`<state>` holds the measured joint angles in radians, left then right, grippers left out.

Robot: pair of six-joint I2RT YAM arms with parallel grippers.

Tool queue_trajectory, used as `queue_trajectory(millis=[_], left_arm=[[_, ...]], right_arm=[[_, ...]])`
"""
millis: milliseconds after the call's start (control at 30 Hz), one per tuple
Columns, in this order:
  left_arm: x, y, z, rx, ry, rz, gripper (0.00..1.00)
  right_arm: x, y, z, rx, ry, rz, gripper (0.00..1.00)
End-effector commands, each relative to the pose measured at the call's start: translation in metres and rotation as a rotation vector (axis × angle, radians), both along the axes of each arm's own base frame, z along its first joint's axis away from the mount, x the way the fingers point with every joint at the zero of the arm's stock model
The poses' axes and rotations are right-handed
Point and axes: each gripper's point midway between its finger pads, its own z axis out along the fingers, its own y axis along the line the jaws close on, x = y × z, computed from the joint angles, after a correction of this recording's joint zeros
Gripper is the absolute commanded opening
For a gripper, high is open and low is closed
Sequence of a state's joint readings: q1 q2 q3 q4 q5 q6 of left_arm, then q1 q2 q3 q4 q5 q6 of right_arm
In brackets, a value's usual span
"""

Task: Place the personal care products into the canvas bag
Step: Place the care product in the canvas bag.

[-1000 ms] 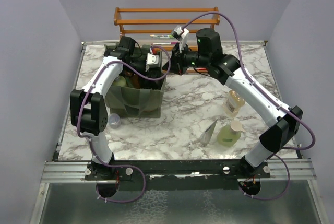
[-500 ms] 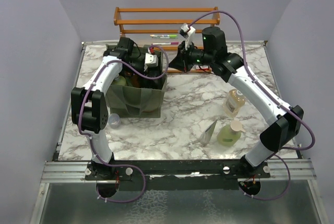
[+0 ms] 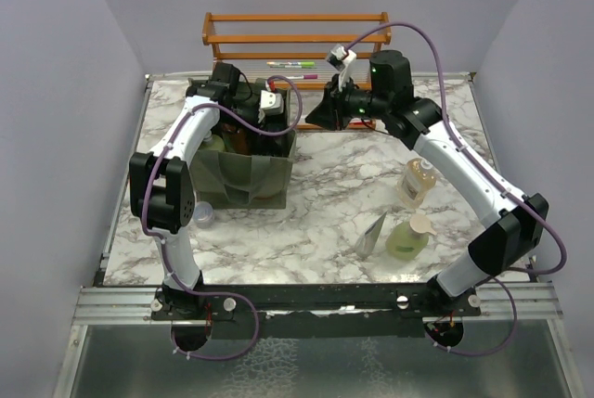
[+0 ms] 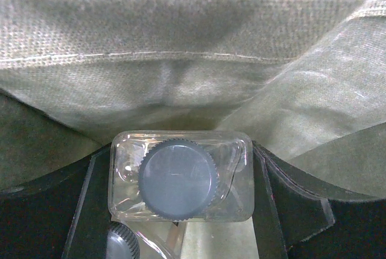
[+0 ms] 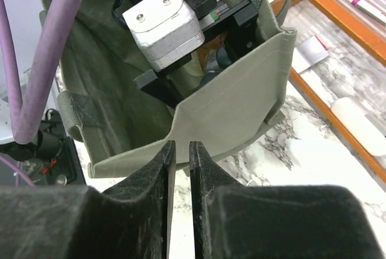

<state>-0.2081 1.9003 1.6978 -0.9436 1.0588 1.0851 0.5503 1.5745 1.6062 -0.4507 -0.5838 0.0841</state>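
Observation:
The olive canvas bag (image 3: 243, 180) stands at the left of the table. My left gripper (image 3: 246, 115) reaches down into it from above. In the left wrist view that gripper (image 4: 181, 177) is shut on a clear bottle with a black cap (image 4: 179, 179), with the bag's wall (image 4: 181, 41) right behind. A second black cap (image 4: 120, 242) shows below. My right gripper (image 3: 311, 118) hovers just right of the bag's far corner. Its jaws (image 5: 182, 145) are a narrow slit apart, nothing between them, just short of the bag's rim (image 5: 235, 102). An amber pump bottle (image 3: 417, 185), a green pump bottle (image 3: 408, 238) and a grey pouch (image 3: 373, 234) stand on the marble.
A wooden slatted rack (image 3: 297, 36) runs along the back edge with marker pens (image 3: 292, 65) on it. A small lavender cup (image 3: 202, 215) sits at the bag's near left corner. The left arm's wrist (image 5: 163, 20) fills the bag's mouth.
My right gripper has pulled back to the right, off the bag's rim, and its jaws have parted slightly. The left gripper stays in the bag with the bottle.

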Motion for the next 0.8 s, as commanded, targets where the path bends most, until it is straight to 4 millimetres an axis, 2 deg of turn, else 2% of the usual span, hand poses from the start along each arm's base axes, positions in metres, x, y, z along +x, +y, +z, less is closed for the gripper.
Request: queue_trajectory(millis=[0,167,433,600,767], left_arm=[[0.014,0.004,0.000,0.030,-0.062,0.018,0.08],[0.013,0.003,0.001,0.025,-0.057,0.021,0.00],[0.013,0.004,0.002,0.028,-0.059,0.026,0.00],[0.013,0.004,0.002,0.032,-0.060,0.029,0.00],[0.014,0.004,0.002,0.030,-0.064,0.028,0.00]], right_arm=[[-0.008,0.009,-0.005,0.039,0.057,0.061,0.24],[-0.009,0.019,-0.012,0.037,0.093,0.069,0.38],[-0.010,0.037,-0.027,0.033,0.155,0.093,0.52],[-0.010,0.045,-0.030,0.029,0.172,0.101,0.56],[-0.005,0.050,-0.044,0.009,0.206,0.078,0.56]])
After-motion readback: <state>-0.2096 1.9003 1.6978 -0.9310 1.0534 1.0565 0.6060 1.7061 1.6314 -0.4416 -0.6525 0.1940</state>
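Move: The bag's right rim, with a fold standing up midway, is what the right hand faces: about 7 cm to its left, roughly level fore and aft, some 6 cm lower. The clear bottle is about 12 cm left of that hand, 3 cm farther out and 12 cm below; the white box on the rack is around 14 cm ahead, in line with it, some 25 cm lower. From the left hand, which already holds the bottle inside the bag, the rim is about 6 cm right, 3 cm back and 6 cm higher. The right hand goes left and down together, about 4 cm each way and a touch back, towards the bag's right rim, spreading its nearly shut fingers to a bit over half open and rolling some 10 degrees so that its forward side dips; it ends close against the outside of the rim, seeming to push the canvas inward. The left hand stays put deep in the bag and keeps its grip on the clear bottle. ##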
